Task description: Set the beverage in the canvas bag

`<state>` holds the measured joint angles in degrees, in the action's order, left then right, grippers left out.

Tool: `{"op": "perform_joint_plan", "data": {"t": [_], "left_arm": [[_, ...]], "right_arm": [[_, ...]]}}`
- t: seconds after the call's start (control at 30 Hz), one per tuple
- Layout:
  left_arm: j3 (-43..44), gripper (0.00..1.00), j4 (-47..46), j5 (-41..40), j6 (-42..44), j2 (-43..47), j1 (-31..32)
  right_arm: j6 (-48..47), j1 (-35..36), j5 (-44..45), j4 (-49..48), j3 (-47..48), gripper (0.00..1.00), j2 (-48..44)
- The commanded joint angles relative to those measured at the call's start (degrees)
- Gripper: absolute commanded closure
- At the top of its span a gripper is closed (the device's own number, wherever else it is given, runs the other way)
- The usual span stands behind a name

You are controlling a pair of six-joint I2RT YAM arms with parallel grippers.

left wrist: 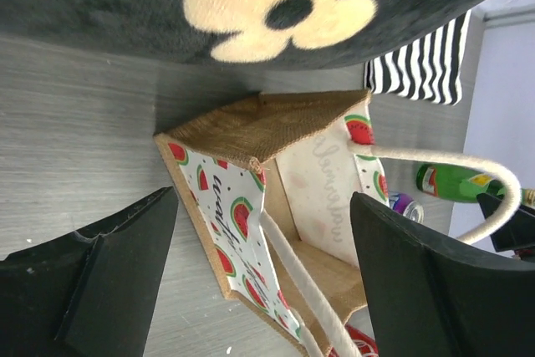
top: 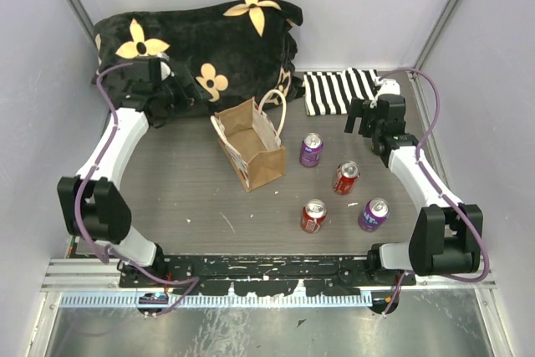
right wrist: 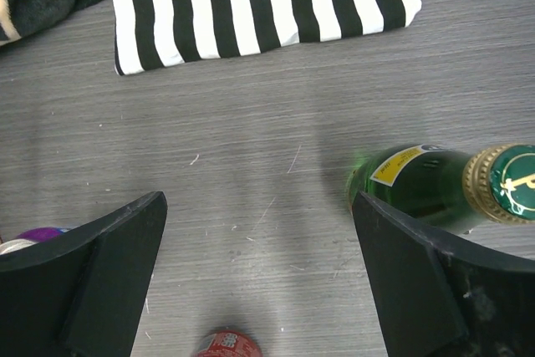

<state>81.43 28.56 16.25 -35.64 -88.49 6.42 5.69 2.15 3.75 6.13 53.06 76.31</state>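
The canvas bag [top: 251, 146] stands upright and open-mouthed mid-table, tan-sided with watermelon-print outer faces and cream loop handles [left wrist: 435, 160]. The beverages are two purple cans [top: 311, 150] [top: 373, 214], two red cans [top: 345, 177] [top: 313, 216] and a green glass bottle [right wrist: 418, 186] standing upright. My left gripper [top: 174, 99] hovers open by the cushion, left of the bag, and holds nothing. The right gripper [top: 369, 123] is open over bare table, with the bottle just beside its right finger [right wrist: 435, 282]; nothing lies between its jaws.
A black cushion with cream flowers [top: 201, 48] fills the back left. A black-and-white striped cloth [top: 338, 89] lies folded at the back right. White walls close in the table on three sides.
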Motion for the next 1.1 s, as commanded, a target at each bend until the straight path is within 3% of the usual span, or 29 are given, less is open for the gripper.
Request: {"op": "perform_joint_plan", "data": {"t": [0.0,0.4,0.63,0.87,1.07], "left_arm": [[4.2,0.09,3.9,2.3,-2.6,-4.5,2.6],[5.9,0.12,5.1,1.7,-1.8,-11.8,7.1],[3.3,0.23,5.8,0.1,0.7,-12.8,8.6],[2.5,0.42,6.0,-0.5,3.3,-15.1,9.2],[1.7,0.72,5.9,0.2,6.4,-16.8,9.4]], "right_arm": [[-1.8,0.3,0.5,0.8,2.9,0.01,-3.9],[-2.7,0.3,2.0,2.4,1.2,0.01,-7.0],[-2.7,0.3,2.4,2.7,1.1,0.02,-7.4],[-2.8,0.3,2.9,2.7,0.7,0.01,-7.7],[-3.3,0.3,3.4,3.3,0.9,0.01,-8.4]]}}
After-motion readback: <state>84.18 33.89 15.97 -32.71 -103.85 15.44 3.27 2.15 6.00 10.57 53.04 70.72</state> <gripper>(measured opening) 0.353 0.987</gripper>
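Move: Off to the left hand's right lies the canvas bag's far-left rim corner, about 7 cm right, 1 cm back and 11 cm below; the canvas bag's middle is some 16 cm right, 7 cm back and 17 cm down. The black cushion's middle stands about 11 cm ahead, 1 cm left and 14 cm down, the purple can some 31 cm right and 8 cm back, 18 cm below. From the right hand that rim corner is roughly 47 cm left, 1 cm ahead and 4 cm below. Swinging right and down onto the bag's far-left rim corner, the left hand then sinks almost straight, about 11 cm lower in all and 7 cm to the right, tipping its fingers some 15 degrees further down and turning slightly clockwise. Late on, its wide-open fingers close most of the way around the corner's fabric. The empty right hand eases a couple of centimetres back and up, still open. ##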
